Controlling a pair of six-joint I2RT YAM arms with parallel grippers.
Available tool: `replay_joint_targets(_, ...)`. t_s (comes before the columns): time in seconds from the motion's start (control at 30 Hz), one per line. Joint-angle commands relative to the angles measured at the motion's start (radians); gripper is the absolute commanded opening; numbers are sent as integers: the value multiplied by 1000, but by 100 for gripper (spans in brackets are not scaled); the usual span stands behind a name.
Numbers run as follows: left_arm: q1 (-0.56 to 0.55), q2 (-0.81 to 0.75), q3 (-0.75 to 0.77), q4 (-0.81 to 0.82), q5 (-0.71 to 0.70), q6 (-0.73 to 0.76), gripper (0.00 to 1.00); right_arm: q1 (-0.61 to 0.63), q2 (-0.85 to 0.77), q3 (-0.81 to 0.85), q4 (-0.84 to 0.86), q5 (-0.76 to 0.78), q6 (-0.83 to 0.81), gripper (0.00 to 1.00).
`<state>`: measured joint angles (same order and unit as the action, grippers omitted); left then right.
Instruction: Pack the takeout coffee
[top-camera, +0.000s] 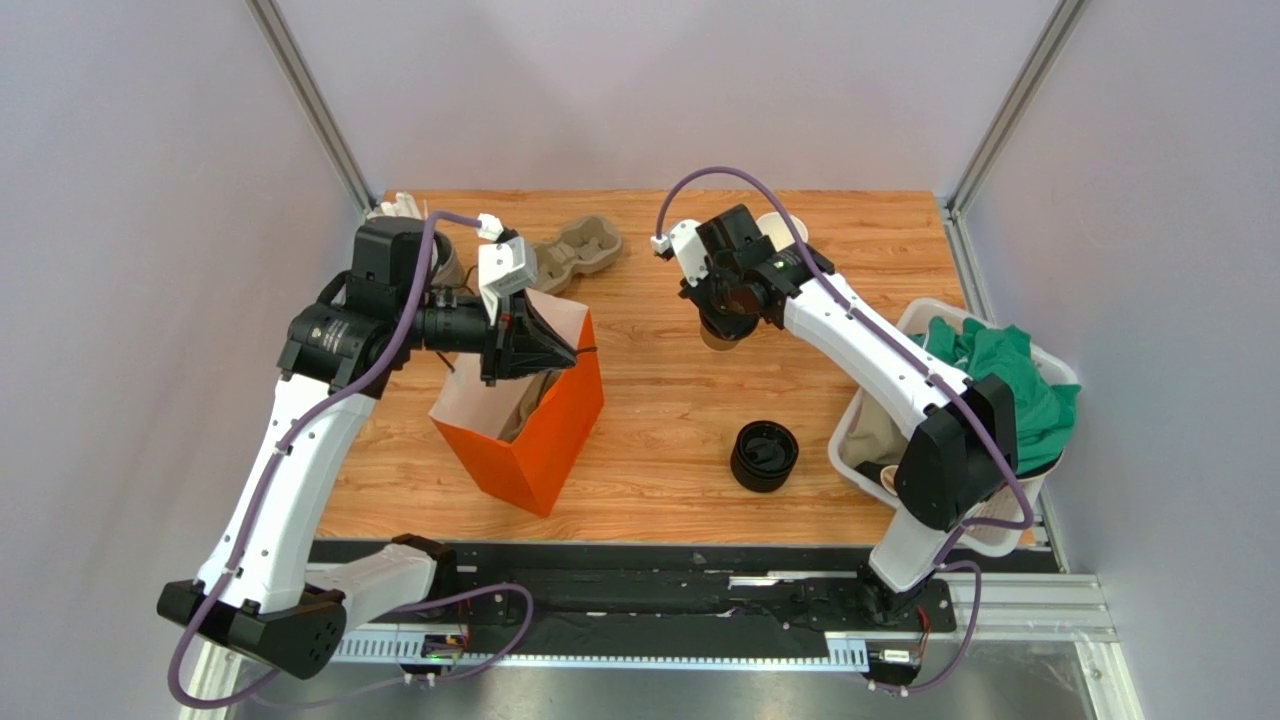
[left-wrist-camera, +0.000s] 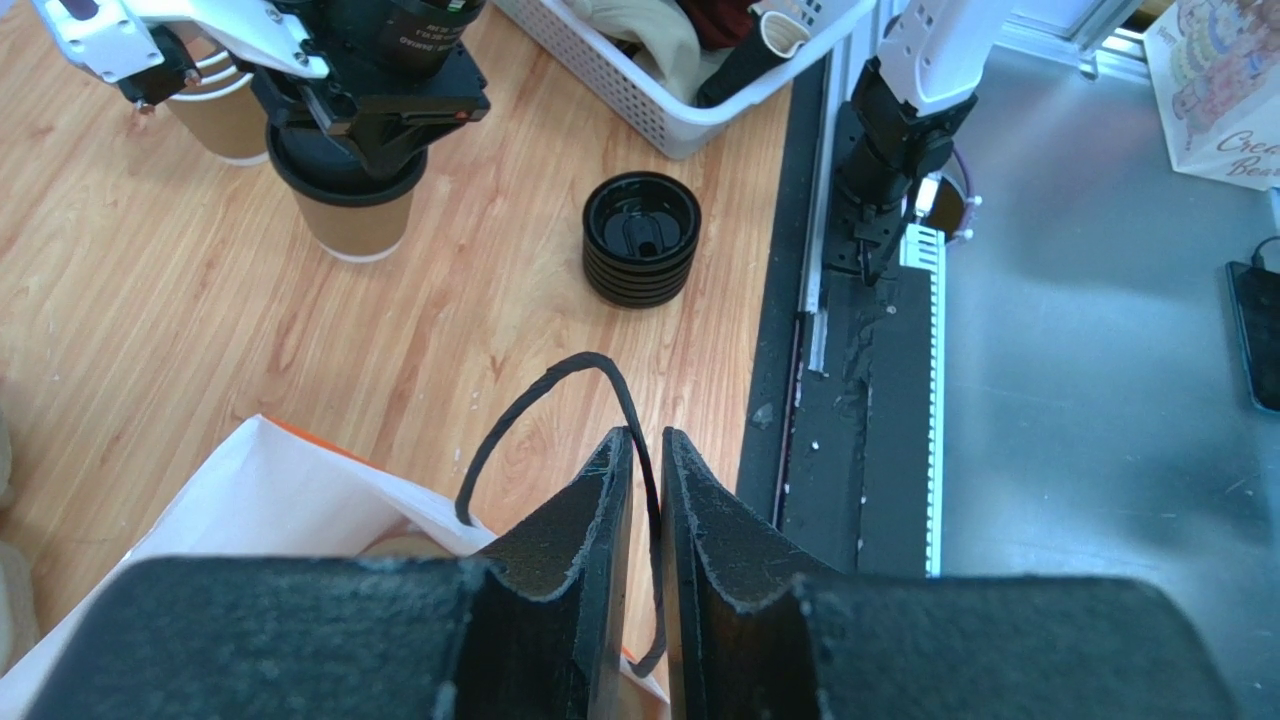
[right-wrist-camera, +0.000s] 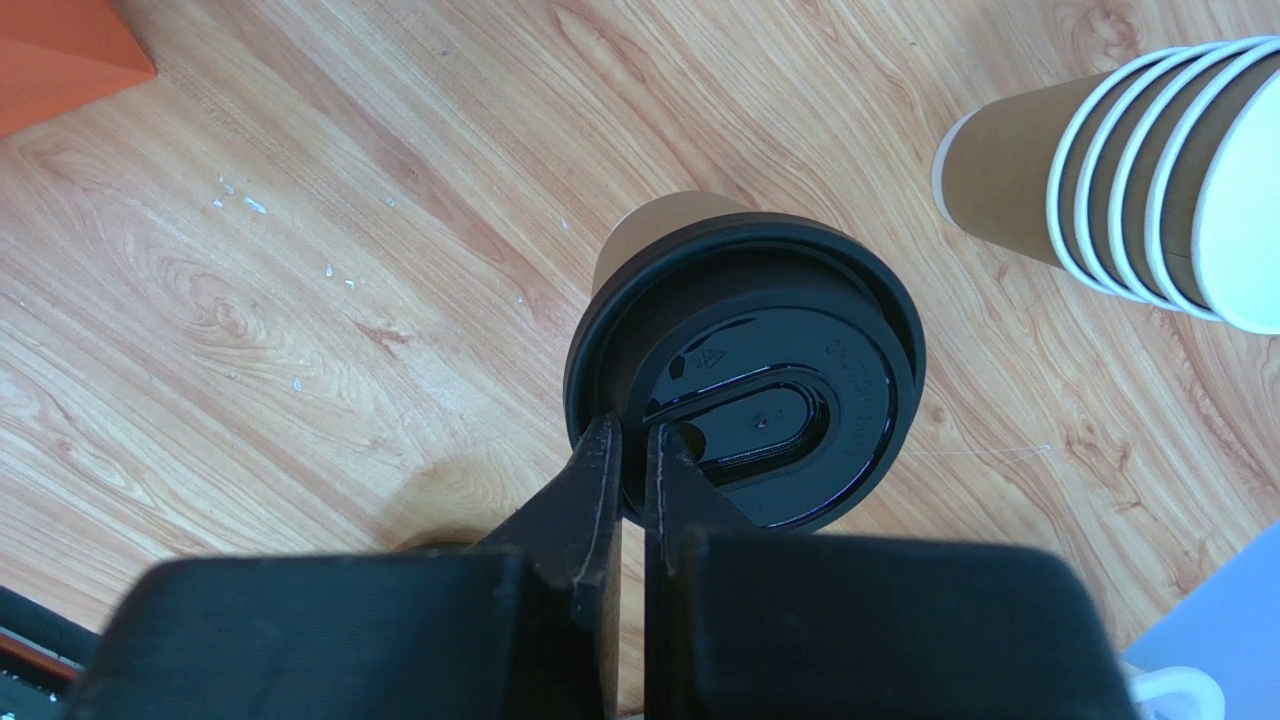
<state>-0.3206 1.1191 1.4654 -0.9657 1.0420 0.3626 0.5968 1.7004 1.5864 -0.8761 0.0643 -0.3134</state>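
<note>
The takeout coffee (right-wrist-camera: 766, 360), a brown paper cup under a round black lid, is on the wood near the table's middle (top-camera: 724, 327). My right gripper (right-wrist-camera: 631, 435) comes down from above and is shut with nothing between its fingers, both tips over the lid near its rim. I cannot tell whether the cup's base rests on the table. An orange paper bag (top-camera: 549, 428), white inside, stands open at the left. My left gripper (left-wrist-camera: 643, 438) is shut on the bag's thin black cord handle (left-wrist-camera: 526, 405), holding it up over the bag's mouth.
A stack of black lids (top-camera: 763, 455) lies near the front edge. Lidless brown cups (right-wrist-camera: 1142, 180) lie stacked just beyond the coffee. A cardboard cup carrier (top-camera: 579, 248) sits at the back. A white basket (top-camera: 939, 311) with green cloth stands at the right edge.
</note>
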Motion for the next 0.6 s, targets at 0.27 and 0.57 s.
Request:
replay_joint_targets(0.27,-14,-11,42,45,-40,-25,70,-3,15,4,43,19,17,0)
replay_joint_targets(0.57,-9,-105,44,77,-279,-45,96,-5,19,3,42,16,19,0)
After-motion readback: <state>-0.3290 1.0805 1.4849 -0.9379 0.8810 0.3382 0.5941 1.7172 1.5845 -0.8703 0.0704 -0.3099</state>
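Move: My left hand reaches rightward over the takeout bag, still pinching its black handle; the bag's middle is about 6 cm left, 2 cm forward and 17 cm below this hand. The lidded cup stands some 18 cm ahead and 18 cm right, the lid stack 1 cm ahead and 23 cm right, both about 24 cm down. The empty carrier is roughly 30 cm ahead, 3 cm left and 27 cm down. From my right hand the bag lies about 20 cm left and 15 cm back, level in height. I hold my left hand almost still and spread its fingers from nearly shut to almost fully open, letting go of the bag's handle. As they part I ease the hand about 1.5 cm forward, 1 cm left and slightly up, away from the handle, turning it some 10 degrees counter-clockwise with the tips lifting a little. ##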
